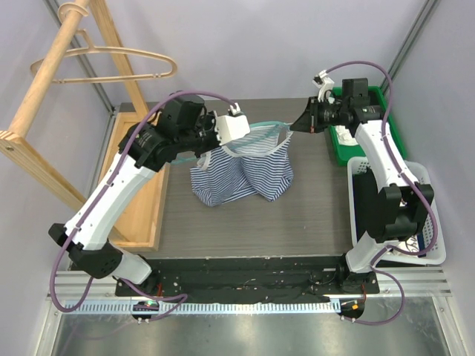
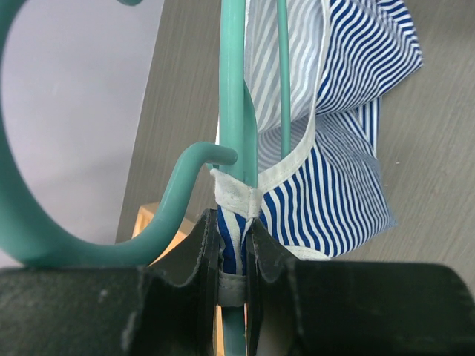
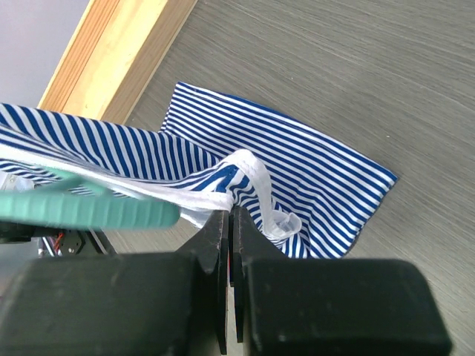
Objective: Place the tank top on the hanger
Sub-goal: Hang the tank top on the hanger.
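The striped tank top (image 1: 241, 172) hangs between my two grippers above the table, its lower part bunched on the surface. My left gripper (image 1: 234, 126) is shut on the teal hanger (image 1: 265, 124) together with a white-trimmed strap. In the left wrist view the hanger (image 2: 233, 89) runs up from the gripper (image 2: 236, 222), with the tank top (image 2: 338, 200) draped to its right. My right gripper (image 1: 299, 123) is shut on the other strap. In the right wrist view that gripper (image 3: 231, 216) pinches the white trim of the tank top (image 3: 297, 167), and one hanger end (image 3: 96, 211) lies just left of it.
A wooden rack with a tan hanger (image 1: 111, 61) stands at the far left, its wooden base (image 1: 141, 196) along the table's left side. A green bin (image 1: 375, 126) and a white basket (image 1: 424, 222) holding a dark garment sit on the right.
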Robot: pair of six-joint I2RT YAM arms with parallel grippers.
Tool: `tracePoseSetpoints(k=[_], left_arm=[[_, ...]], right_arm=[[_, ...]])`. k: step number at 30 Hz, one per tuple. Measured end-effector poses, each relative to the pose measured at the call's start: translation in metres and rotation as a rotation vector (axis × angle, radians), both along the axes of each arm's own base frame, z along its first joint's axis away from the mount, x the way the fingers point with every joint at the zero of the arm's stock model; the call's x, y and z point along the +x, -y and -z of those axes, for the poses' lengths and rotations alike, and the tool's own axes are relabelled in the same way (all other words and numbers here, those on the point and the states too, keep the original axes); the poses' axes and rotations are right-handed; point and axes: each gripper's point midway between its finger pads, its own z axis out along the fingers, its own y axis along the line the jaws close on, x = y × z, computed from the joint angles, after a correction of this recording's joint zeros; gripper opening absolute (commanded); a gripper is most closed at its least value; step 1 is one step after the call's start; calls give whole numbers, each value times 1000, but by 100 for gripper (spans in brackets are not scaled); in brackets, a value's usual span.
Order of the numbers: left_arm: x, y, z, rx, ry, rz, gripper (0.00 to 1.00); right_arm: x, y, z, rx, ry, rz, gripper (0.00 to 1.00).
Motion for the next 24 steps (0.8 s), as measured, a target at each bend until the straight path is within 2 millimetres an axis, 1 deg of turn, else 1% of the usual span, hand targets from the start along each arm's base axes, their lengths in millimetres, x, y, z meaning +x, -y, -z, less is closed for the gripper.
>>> tracePoseSetpoints(k=[7, 12, 16, 18, 24], left_arm=[[13, -7, 5, 43, 46, -45, 0], [15, -7, 7, 50, 48, -49, 0], [13, -5, 7, 48, 47, -43, 0], [12, -4, 7, 46, 45, -40, 0], [9, 2, 7, 41, 46, -29, 0]], right_arm=[[-3, 3, -9, -26, 5, 1, 1], [-4, 3, -25, -28, 28, 3, 1], [-6, -5, -45, -35, 72, -6, 1], [-8, -12, -56, -39, 98, -17, 1], [-26, -35, -83, -48, 154, -62, 1]])
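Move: Just back and to the left of the right hand, about 3 cm each way and some 4 cm higher, is the hanger's free end; this hand still pinches the tank top's loose strap. The tank top's body hangs and lies about 11 cm left, 10 cm back and 18 cm below it, and the left gripper is roughly 20 cm left, 11 cm back and 9 cm above. From the left hand, gripping hanger and threaded strap, that free end is about 17 cm right, 8 cm ahead and 5 cm lower. Raising the pinched strap slowly at first, then faster, the right hand climbs about 8 cm and later swings some 4 cm left and a little back, up past the hanger's free end to draw the strap over it, tilting about 10 degrees with its fingers shut. The left hand keeps its grip on hanger and strap, nudging forward about 1.5 cm, then easing slightly back. ##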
